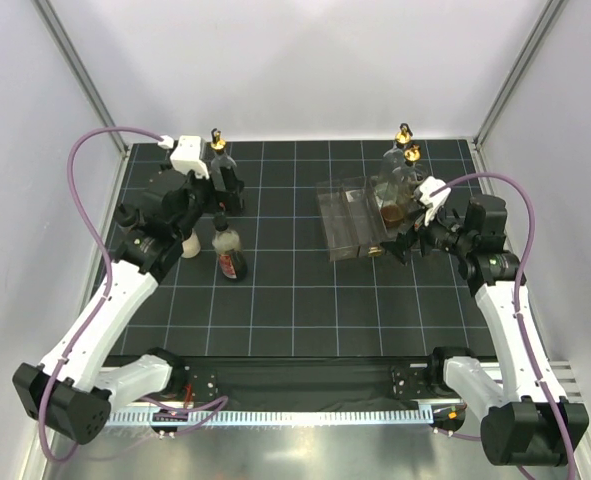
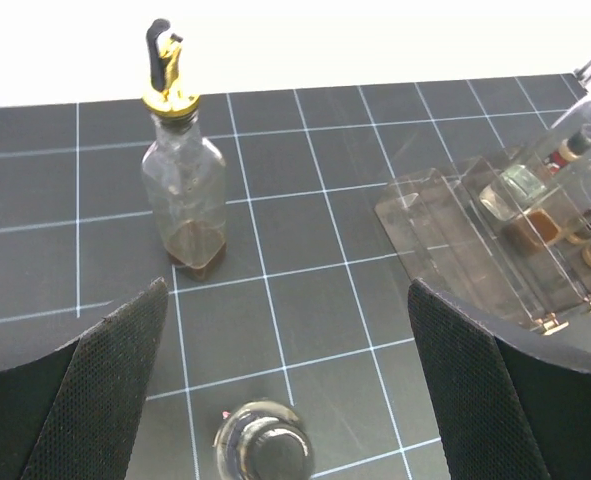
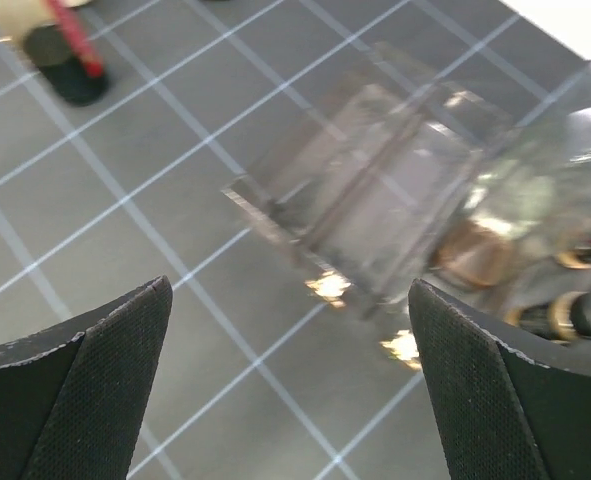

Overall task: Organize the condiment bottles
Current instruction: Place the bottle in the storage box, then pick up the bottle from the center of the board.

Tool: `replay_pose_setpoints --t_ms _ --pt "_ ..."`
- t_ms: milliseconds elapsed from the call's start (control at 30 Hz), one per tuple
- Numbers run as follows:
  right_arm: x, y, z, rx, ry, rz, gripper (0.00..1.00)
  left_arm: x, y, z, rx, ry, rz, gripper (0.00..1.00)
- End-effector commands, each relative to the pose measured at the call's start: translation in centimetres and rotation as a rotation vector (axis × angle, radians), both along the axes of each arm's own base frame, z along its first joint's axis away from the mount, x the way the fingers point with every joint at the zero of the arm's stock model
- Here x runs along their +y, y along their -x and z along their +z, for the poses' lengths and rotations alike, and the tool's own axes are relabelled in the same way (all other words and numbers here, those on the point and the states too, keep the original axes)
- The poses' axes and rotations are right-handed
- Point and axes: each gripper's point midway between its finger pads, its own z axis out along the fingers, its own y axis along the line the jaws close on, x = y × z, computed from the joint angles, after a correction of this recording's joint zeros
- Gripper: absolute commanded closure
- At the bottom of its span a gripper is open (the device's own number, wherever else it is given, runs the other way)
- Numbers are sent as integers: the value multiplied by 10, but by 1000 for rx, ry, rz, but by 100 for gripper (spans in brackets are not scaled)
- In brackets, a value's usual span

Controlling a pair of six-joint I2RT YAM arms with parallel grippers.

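A tall clear bottle with a gold pourer [image 1: 218, 150] [image 2: 183, 190] stands at the back left, just ahead of my left gripper [image 1: 227, 200] [image 2: 287, 290]. That gripper is open and holds nothing. Below it, nearer its left finger, a clear bottle with a dark cap [image 2: 263, 445] shows from above. A bottle of dark red sauce [image 1: 231, 258] and a cream-coloured bottle [image 1: 188, 243] stand close by. Two gold-topped bottles [image 1: 407, 150] stand at the right end of the clear rack [image 1: 350, 215] [image 3: 375, 190]. My right gripper [image 1: 397, 245] [image 3: 287, 285] hangs open and empty at the rack's near right corner.
The black gridded mat [image 1: 295, 300] covers the table between white walls. In the left wrist view the clear rack [image 2: 445, 225] sits at the right with small bottles in its far compartments. Purple cables loop over both arms.
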Motion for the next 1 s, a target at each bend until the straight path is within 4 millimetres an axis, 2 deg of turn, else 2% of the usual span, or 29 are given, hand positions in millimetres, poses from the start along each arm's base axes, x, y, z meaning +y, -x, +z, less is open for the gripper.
replay_pose_setpoints --t_ms 0,167,300,600,967 --pt "17 20 9 67 -75 91 0 4 -8 14 -2 67 7 0" --pt "17 21 1 87 -80 88 0 18 -22 8 34 111 42 0" --pt "17 23 -1 62 -71 93 0 38 -36 0 70 156 103 0" --pt "18 28 -9 67 -59 120 0 45 -62 -22 167 251 142 0" --pt "17 29 -10 59 -46 122 0 62 -86 -61 260 215 210 0"
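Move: The oil bottle with the gold pourer stands about 16 cm ahead of the left hand, practically in line with it, its middle some 18 cm lower. The sauce bottle is almost beneath that hand, about 3 cm back, and the white-filled jar some 4 cm ahead and 11 cm to its left, both around 23 cm down. From the right hand the oil bottle lies roughly 23 cm ahead, 40 cm left and 11 cm below. Empty and wide open, the left hand first swings forward and left above the sauce bottle towards the oil bottle, then stops drifting left and sinks more steeply as it keeps reaching, some 8 cm forward, 8 cm down and 6 cm left in all, while the wrist tips down about 15 degrees, turns counter-clockwise and lets its left side dip, touching nothing yet. The right hand, also open and empty, finishes its retreat in front of the storage box with about 3 cm more, back and a little left and down, and slows almost to a stop. ##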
